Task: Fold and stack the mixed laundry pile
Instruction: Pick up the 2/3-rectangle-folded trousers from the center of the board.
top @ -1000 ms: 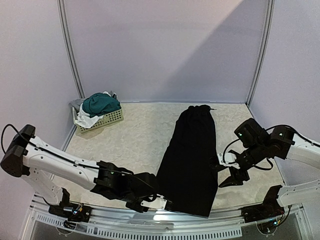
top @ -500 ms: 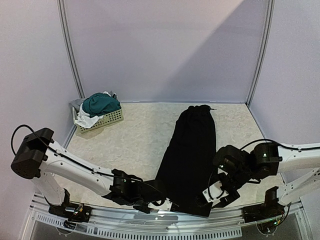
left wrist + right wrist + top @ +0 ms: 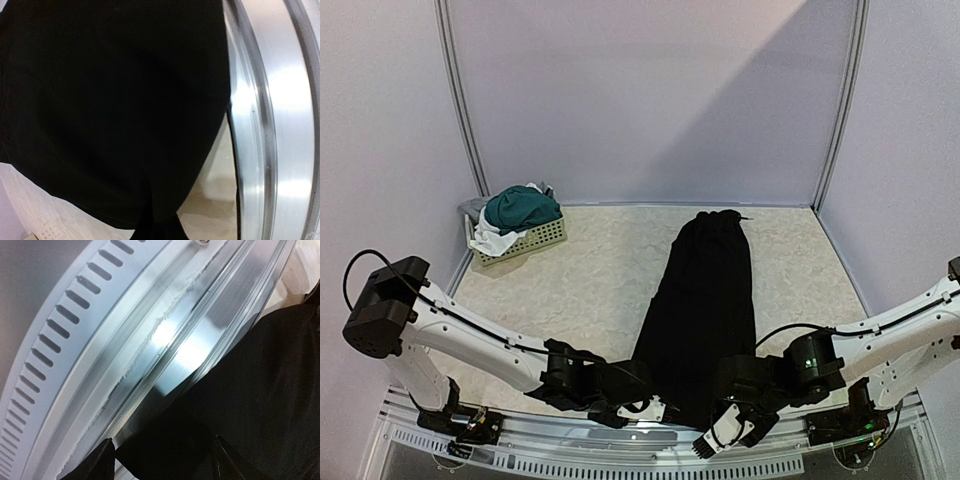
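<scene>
The long black trousers point(image 3: 705, 300) lie flat down the table, waistband far, hems at the near edge. My left gripper point(image 3: 648, 408) is at the near left hem, shut on the black trousers point(image 3: 110, 100), which fill the left wrist view; the left gripper point(image 3: 160, 231) shows only as a dark tip at the bottom. My right gripper point(image 3: 725, 437) is at the near right hem, open. In the right wrist view the trousers point(image 3: 260, 390) lie between the spread fingers point(image 3: 102, 460) of the right gripper point(image 3: 162, 460). Teal-green shorts point(image 3: 523, 207) and a white cloth point(image 3: 492, 240) sit heaped in the basket.
The pale perforated basket point(image 3: 535, 240) stands at the far left by the wall. A metal rail point(image 3: 570, 450) runs along the table's near edge, right beside both grippers; the same rail point(image 3: 150, 340) fills much of the right wrist view. Walls enclose three sides.
My right arm has swung from beside the trousers' right side down to the near right hem. My left gripper has edged right and shut on the near left hem.
</scene>
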Available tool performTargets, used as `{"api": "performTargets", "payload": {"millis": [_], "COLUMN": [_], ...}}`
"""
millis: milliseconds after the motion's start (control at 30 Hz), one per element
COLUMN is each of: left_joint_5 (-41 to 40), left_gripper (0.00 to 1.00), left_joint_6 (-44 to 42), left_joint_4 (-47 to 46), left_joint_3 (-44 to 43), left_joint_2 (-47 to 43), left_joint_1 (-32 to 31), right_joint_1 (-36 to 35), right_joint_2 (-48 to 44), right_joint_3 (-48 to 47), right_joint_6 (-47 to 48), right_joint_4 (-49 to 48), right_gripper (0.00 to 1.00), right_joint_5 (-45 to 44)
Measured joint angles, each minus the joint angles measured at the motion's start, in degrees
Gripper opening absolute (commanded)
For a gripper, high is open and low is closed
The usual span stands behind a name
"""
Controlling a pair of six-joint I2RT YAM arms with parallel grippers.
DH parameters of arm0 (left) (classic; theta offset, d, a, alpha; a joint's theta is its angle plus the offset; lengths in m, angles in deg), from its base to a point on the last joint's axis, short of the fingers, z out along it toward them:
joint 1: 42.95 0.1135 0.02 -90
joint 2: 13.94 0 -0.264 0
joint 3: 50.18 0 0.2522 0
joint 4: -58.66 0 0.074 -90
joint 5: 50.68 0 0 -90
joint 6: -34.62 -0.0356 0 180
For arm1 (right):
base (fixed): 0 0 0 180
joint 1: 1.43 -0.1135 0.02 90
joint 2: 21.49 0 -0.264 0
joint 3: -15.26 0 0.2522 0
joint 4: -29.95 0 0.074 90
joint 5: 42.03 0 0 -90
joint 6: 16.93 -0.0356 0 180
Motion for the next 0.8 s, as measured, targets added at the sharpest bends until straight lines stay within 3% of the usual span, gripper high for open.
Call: {"api": "performTargets", "payload": {"millis": [433, 667, 800], "left_joint_5": [0.59, 1.03, 1.07], "left_gripper": [0.00, 0.00, 0.00], "left_joint_6": [0.79, 0.83, 0.87], "left_joint_4": [-0.31, -0.31, -0.22], "left_joint_3": [0.00, -0.07, -0.11], "left_joint_2": [0.00, 0.00, 0.00], "left_joint_1": [0.59, 0.90, 0.94], "right_joint_1": [-2.54, -3.28, -3.54], "right_joint_2": [2.36, 4.87, 5.35], "right_joint_3": [0.11, 0.11, 0.17], "right_joint_6": [-1.22, -2.21, -3.08], "right_joint_4": [0.96, 0.83, 0.20], "right_gripper": [0.60, 0.38, 0.16], "right_joint_5": [-3.63, -6.91, -10.25]}}
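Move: The near-right corner of the folded trousers lies right under the right hand, about 3 cm down and a centimetre ahead and to the right, between its open fingers. The near-left corner, already pinched by the left hand, is some 10 cm to the right hand's left and 3 cm farther out; the metal front rail runs below, roughly 3 cm behind. From the left hand the corner to be gripped lies about 11 cm right and 2 cm back. Down by about 2 cm, edging a centimetre to its right, the right hand settles onto the trousers' near-right corner, then eases about a centimetre forward as its fingers close from well open to under half that gap around the cloth, not yet shut. Its fingertips tilt some 10 degrees forward and right. The left hand stays put, keeping its pinch on the near-left corner. ##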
